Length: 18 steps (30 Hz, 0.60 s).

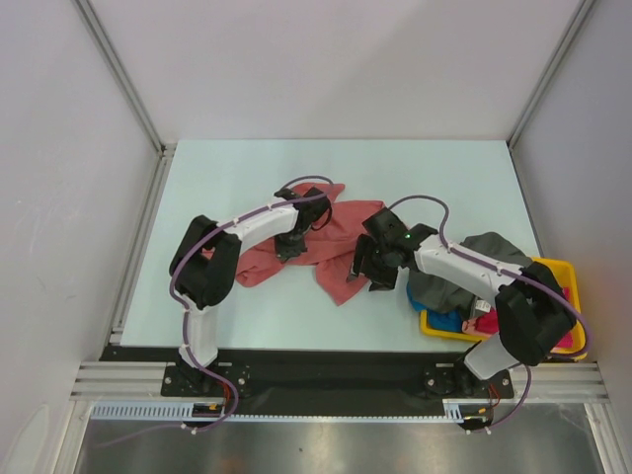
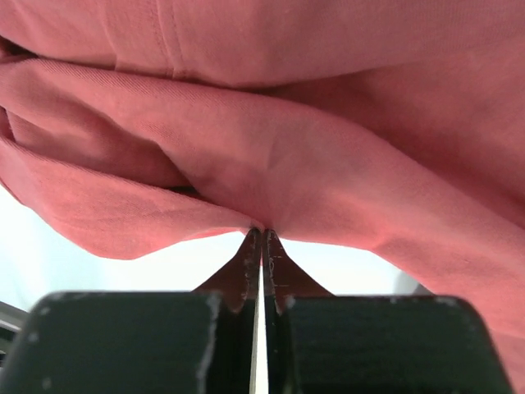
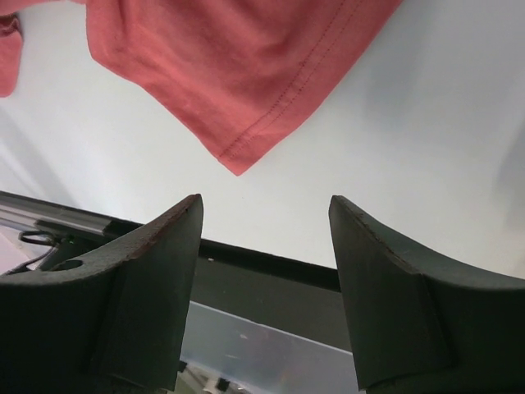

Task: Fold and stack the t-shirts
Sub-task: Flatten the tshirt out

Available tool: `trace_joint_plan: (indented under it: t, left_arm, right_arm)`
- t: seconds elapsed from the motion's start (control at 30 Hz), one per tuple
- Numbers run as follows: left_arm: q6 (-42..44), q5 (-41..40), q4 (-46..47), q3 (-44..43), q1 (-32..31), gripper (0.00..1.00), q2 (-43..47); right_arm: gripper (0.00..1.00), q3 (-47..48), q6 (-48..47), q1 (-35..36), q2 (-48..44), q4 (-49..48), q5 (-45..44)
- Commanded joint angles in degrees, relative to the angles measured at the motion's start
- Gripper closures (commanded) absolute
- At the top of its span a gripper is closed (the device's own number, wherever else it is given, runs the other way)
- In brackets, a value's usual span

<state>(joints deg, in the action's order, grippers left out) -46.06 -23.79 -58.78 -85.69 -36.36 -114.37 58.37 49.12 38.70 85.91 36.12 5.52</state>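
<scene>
A salmon-red t-shirt lies crumpled on the middle of the table. My left gripper sits on its left part. In the left wrist view that gripper is shut, pinching a fold of the salmon-red t-shirt at its fingertips. My right gripper hangs over the shirt's right hem. Its jaws stand open with nothing between them, and a hemmed corner of the t-shirt lies just beyond the tips. More t-shirts sit at the right: a dark grey one, a bright blue one and a magenta-pink one.
A yellow tray at the table's right front corner holds the other shirts, with the grey one spilling over its left side. A dark rail marks the table's near edge. White walls and aluminium posts enclose the table.
</scene>
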Motion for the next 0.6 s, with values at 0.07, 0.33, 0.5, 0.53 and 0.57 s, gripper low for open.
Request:
trace_joint_plan:
  t: [0.07,0.33,0.5,0.53,0.57]
  left_arm:
    - [1.2,-0.5,1.7,2.2,0.2,1.00,2.5]
    - [4.0,-1.8,4.4,6.3,0.2,1.00,10.0]
    - [6.1,1.5,9.9,10.5,0.2,1.00,13.9]
    - [6.1,1.8,10.3,11.2,0.2,1.00,13.7]
    - [6.2,1.9,10.4,11.2,0.3,1.00,13.1]
  right_arm:
    - [0.32,-0.4,13.0,0.9,3.2,-2.2,3.1]
    - [0.33,0.3,34.2,5.9,6.7,-3.4,-0.6]
    - [0.35,-1.0,48.1,8.8,7.6,-7.1,-5.0]
    - [0.36,-1.8,49.6,9.4,7.8,-8.2,-5.3]
    - [0.37,-1.9,52.1,9.7,8.1,-9.2,-5.4]
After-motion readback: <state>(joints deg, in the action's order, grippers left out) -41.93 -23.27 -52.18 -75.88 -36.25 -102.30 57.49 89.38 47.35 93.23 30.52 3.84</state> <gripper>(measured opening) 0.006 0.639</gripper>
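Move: The t-shirt's near corner, a flat hemmed point, lies about 4 cm left of the open right hand, some 2 cm back and 5 cm below. The edge pinched by the left fingers is roughly 17 cm left of that right hand, 7 cm farther out and 4 cm lower. This edge sits right at the left fingertips. From the left hand the near corner is about 11 cm right and 9 cm back. The t-shirt's pinched edge stays shut in the left fingers, which dip about 1 cm and then lift it, ending some 3 cm higher and slightly back and left. For the near corner comes the right hand, sweeping about 6 cm left while sinking and easing back, its fingers staying open. It turns some 30 degrees clockwise and tips to point more steeply down; no touch on the corner can be seen. ##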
